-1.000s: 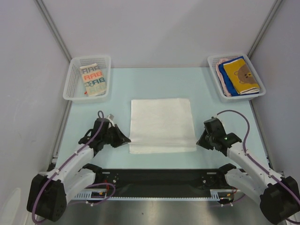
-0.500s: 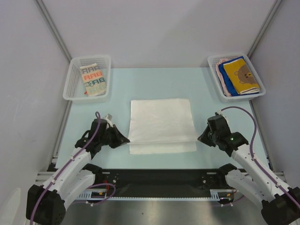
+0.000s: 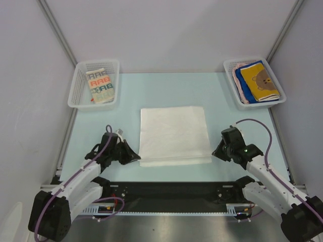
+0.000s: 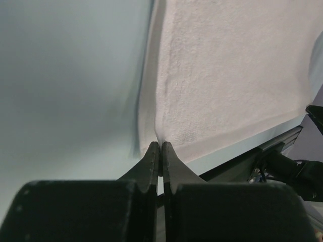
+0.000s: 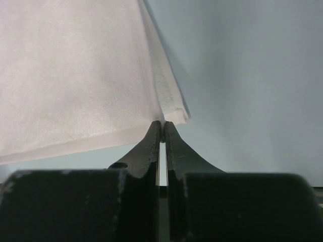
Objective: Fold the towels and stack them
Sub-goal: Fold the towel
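A plain white towel (image 3: 174,134) lies folded double in the middle of the table. My left gripper (image 3: 137,159) is shut on its near left corner; in the left wrist view the cloth (image 4: 222,75) runs up from the pinched tips of that gripper (image 4: 160,144). My right gripper (image 3: 213,154) is shut on the near right corner, and the right wrist view has the towel (image 5: 75,75) spreading left from this gripper (image 5: 163,122). A lettered cream towel (image 3: 100,84) lies in the left basket. The bear towel (image 3: 259,80) tops a pile over a blue one (image 3: 244,85) in the right basket.
Two white mesh baskets stand at the back: the left one (image 3: 80,83) by the left wall, the right one (image 3: 278,89) by the right wall. A black rail (image 3: 171,190) runs along the near edge between the arm bases. Grey walls close in on both sides.
Both grippers have stayed about where they were, holding the towel's near edge. The top layer still leaves a strip of the lower one showing along the near edge.
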`<state>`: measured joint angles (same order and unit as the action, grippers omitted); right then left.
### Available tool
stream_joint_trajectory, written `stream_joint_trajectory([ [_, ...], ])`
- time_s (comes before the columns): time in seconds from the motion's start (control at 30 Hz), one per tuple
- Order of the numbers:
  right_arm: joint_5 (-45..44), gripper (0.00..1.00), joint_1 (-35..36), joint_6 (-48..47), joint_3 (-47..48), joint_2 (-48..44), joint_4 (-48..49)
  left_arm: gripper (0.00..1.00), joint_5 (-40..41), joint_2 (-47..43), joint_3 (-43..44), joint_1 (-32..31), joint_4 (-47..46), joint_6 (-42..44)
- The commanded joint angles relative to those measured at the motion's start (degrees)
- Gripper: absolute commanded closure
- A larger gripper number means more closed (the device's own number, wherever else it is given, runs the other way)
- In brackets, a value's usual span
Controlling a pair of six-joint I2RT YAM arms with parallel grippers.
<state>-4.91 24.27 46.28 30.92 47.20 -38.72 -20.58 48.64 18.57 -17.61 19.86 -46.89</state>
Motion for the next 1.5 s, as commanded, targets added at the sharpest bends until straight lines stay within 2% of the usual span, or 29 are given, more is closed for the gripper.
stream_joint_trajectory([
  [0.0,-1.1,1.00,-0.1,1.1,-3.3,1.5,3.2,1.00,-0.7,3.0,-3.5,-0.6,-4.4,-1.4],
  [0.37,-1.9,1.00,-0.3,1.8,-9.0,5.1,7.6,0.98,-1.3,12.3,-7.1,-2.4,-12.3,-2.7],
  [0.47,-2.2,0.95,-0.3,1.7,-9.6,5.8,8.5,0.92,-1.2,12.8,-6.8,-2.7,-12.4,-2.6],
  [0.5,-2.1,0.93,-0.2,1.8,-9.5,5.8,8.4,0.88,-1.3,12.8,-6.7,-2.7,-12.0,-2.2],
  [0.6,-2.2,0.87,-0.4,1.8,-9.0,5.6,8.0,0.81,-1.3,11.3,-5.8,-2.8,-9.4,-1.6],
  [0.67,-2.2,0.78,-0.4,1.8,-8.4,4.8,7.3,0.77,-0.7,9.0,-4.7,-2.8,-7.5,-1.4],
  [0.7,-2.4,0.74,-0.3,1.8,-8.1,4.4,6.5,0.71,-0.7,8.1,-4.2,-2.8,-5.6,-1.3],
  [0.77,-2.5,0.73,-0.4,1.8,-6.5,3.3,5.2,0.72,-0.7,6.0,-2.7,-2.8,-3.7,-1.1],
  [0.9,-2.6,0.66,-0.3,1.5,-2.5,-0.3,0.0,0.64,0.1,3.0,0.4,-2.8,3.1,-0.7],
  [1.07,-1.8,0.62,-0.1,0.5,4.0,-2.2,-2.9,0.64,1.6,-0.9,5.0,-2.7,8.1,-0.4],
  [1.2,0.6,0.60,3.4,-0.9,8.1,3.2,2.3,0.64,4.4,2.6,9.5,-2.6,8.4,0.6],
  [1.23,0.1,0.60,4.3,-1.6,9.3,7.6,3.1,0.64,5.3,4.2,11.6,-2.5,7.6,0.8],
  [1.33,-1.7,0.57,3.9,-6.4,16.2,14.9,7.6,0.54,10.8,10.9,17.7,-1.5,4.8,2.7],
  [1.37,-1.1,0.55,3.2,-7.9,18.6,20.8,10.2,0.50,11.3,12.8,19.1,0.0,0.9,3.6],
  [1.43,1.9,0.53,1.7,-12.7,25.8,26.7,13.2,0.49,11.9,19.5,24.2,1.9,-2.2,4.3],
  [1.47,3.3,0.53,0.5,-14.0,28.6,33.3,15.3,0.48,11.2,22.1,26.0,3.4,-4.0,4.8],
])
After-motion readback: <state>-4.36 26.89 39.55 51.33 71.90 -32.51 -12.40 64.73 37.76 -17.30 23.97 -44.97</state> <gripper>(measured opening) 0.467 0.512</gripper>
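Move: Both hands still pinch the near corners of the white towel's upper layer. The left hand's goal, the lower layer's near-left corner, lies about 1 cm back, 1 cm right and 4 cm below; the towel's middle is 13 cm ahead and 15 cm right, equally low. The right hand's goal, the near-right corner, is about 1 cm back, 1 cm right and 6 cm below; the towel's middle is 13 cm ahead and 15 cm left. Both hands, still pinching the upper layer's near corners, sink and draw back slightly towards the table's near edge, the left by about 4 cm and the right by 5 to 6 cm, to lay the held edge onto the layer beneath, with the fingers tipping a little more steeply down. They pause low while the fingers open and let go, then both rise and speed forward over the towel with fingers opening to about half, each some 10 cm out and nearly as far up, the right hand also swinging about 6 cm left and turning some 10 degrees counter-clockwise. ##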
